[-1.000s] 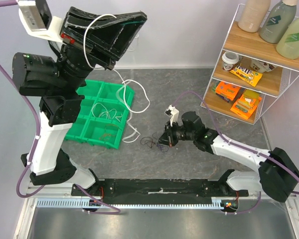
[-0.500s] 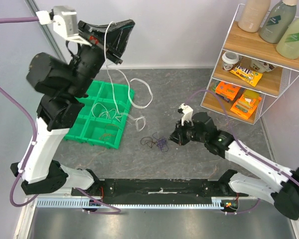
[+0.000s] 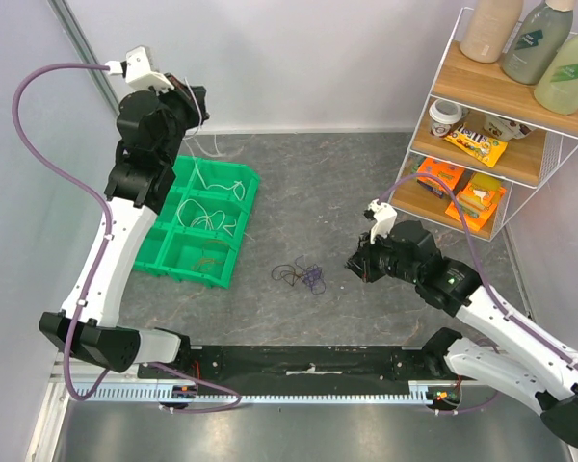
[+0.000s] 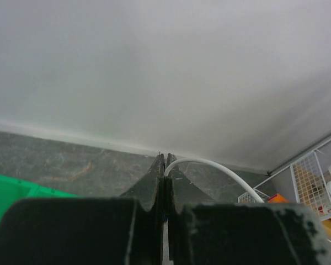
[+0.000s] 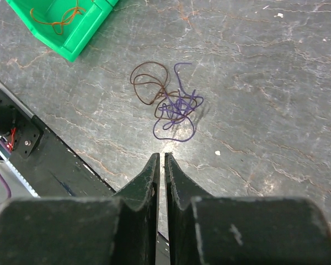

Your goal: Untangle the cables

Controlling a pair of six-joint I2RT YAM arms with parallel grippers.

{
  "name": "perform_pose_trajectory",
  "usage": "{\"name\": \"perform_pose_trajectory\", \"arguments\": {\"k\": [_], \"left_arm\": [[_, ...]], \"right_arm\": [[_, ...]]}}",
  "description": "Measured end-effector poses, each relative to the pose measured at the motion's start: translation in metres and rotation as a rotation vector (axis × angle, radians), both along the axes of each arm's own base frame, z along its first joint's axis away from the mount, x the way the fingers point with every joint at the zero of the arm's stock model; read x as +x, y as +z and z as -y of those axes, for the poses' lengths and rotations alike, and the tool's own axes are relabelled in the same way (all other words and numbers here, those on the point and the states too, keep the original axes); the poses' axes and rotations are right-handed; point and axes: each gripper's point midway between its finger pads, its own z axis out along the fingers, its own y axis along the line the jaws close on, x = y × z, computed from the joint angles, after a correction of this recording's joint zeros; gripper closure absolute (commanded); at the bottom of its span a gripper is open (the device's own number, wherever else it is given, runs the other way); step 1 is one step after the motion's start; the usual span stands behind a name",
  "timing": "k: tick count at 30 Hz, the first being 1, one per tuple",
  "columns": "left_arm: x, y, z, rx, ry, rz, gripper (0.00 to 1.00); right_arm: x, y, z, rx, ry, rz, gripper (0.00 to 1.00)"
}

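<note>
A small clump of cables, one dark brown and one purple, lies loose on the grey table; the right wrist view has it just ahead of the fingertips. My right gripper hovers to its right, jaws a narrow slit apart with nothing between them. My left gripper is raised at the back left near the wall, shut on a white cable that arcs off to the right. More white cables lie in the green tray, and an orange one sits in a front compartment.
A white wire shelf with snack packs and bottles stands at the back right. A black rail runs along the table's near edge. The wall is close behind the left gripper.
The left arm has come down, still holding the white cable. The right gripper has let go, drawn back to the right, and its jaws have parted slightly.
</note>
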Motion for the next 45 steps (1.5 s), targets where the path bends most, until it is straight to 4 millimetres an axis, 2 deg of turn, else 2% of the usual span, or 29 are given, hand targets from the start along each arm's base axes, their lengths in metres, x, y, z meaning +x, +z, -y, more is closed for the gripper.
{"name": "perform_pose_trajectory", "arguments": {"k": [5, 10, 15, 18, 23, 29, 31, 35, 37, 39, 45], "left_arm": [[0.013, -0.033, -0.021, -0.05, 0.052, -0.079, 0.98], [0.017, -0.039, -0.037, -0.081, 0.087, -0.098, 0.98], [0.019, -0.039, -0.045, -0.083, 0.103, -0.098, 0.98], [0.021, -0.05, -0.049, -0.079, 0.11, -0.115, 0.98], [0.027, -0.094, -0.061, -0.063, 0.131, -0.205, 0.98], [0.029, -0.125, -0.064, -0.04, 0.119, -0.27, 0.98], [0.023, -0.149, -0.062, -0.036, 0.106, -0.311, 0.98], [-0.003, -0.222, -0.063, -0.016, 0.1, -0.463, 0.98], [-0.011, -0.249, -0.063, -0.007, 0.098, -0.527, 0.98], [-0.015, -0.266, -0.063, 0.0, 0.097, -0.578, 0.98], [-0.009, -0.301, -0.057, 0.004, 0.074, -0.654, 0.98]], "right_arm": [[-0.001, 0.003, 0.009, -0.015, -0.024, 0.02, 0.88], [-0.002, 0.004, 0.013, -0.019, -0.037, 0.026, 0.88], [-0.001, 0.003, 0.015, -0.025, -0.045, 0.023, 0.88], [-0.001, 0.003, 0.015, -0.026, -0.045, 0.023, 0.88], [-0.001, 0.003, 0.015, -0.026, -0.046, 0.022, 0.88], [-0.002, 0.002, 0.016, -0.028, -0.047, 0.017, 0.88], [-0.002, 0.002, 0.016, -0.027, -0.049, 0.017, 0.88], [-0.002, 0.003, 0.017, -0.026, -0.057, 0.018, 0.88], [-0.002, 0.003, 0.017, -0.026, -0.058, 0.017, 0.88], [-0.002, 0.003, 0.017, -0.025, -0.059, 0.016, 0.88], [-0.002, 0.003, 0.017, -0.017, -0.064, 0.008, 0.88]]}}
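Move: The left gripper, shut on one end of the white cable, is high over the far right part of the green bin. The middle-right compartment, with the cable's coils, lies about 47 cm below, 7 cm back and 3 cm to the left; the far-right compartment is almost straight below, and the orange cable lies 9 cm nearer the base than the coils. From the idle right gripper, the coils are some 16 cm ahead, 37 cm left and 18 cm down. Keep the left gripper shut on the white cable and lower it about 30 cm towards the coils in the green bin, easing some 6 cm to the left over the first part. Sink a little, hover briefly, then drop quickly while tipping the fingers down by roughly 35 degrees, stopping with them still well above the bin floor. ##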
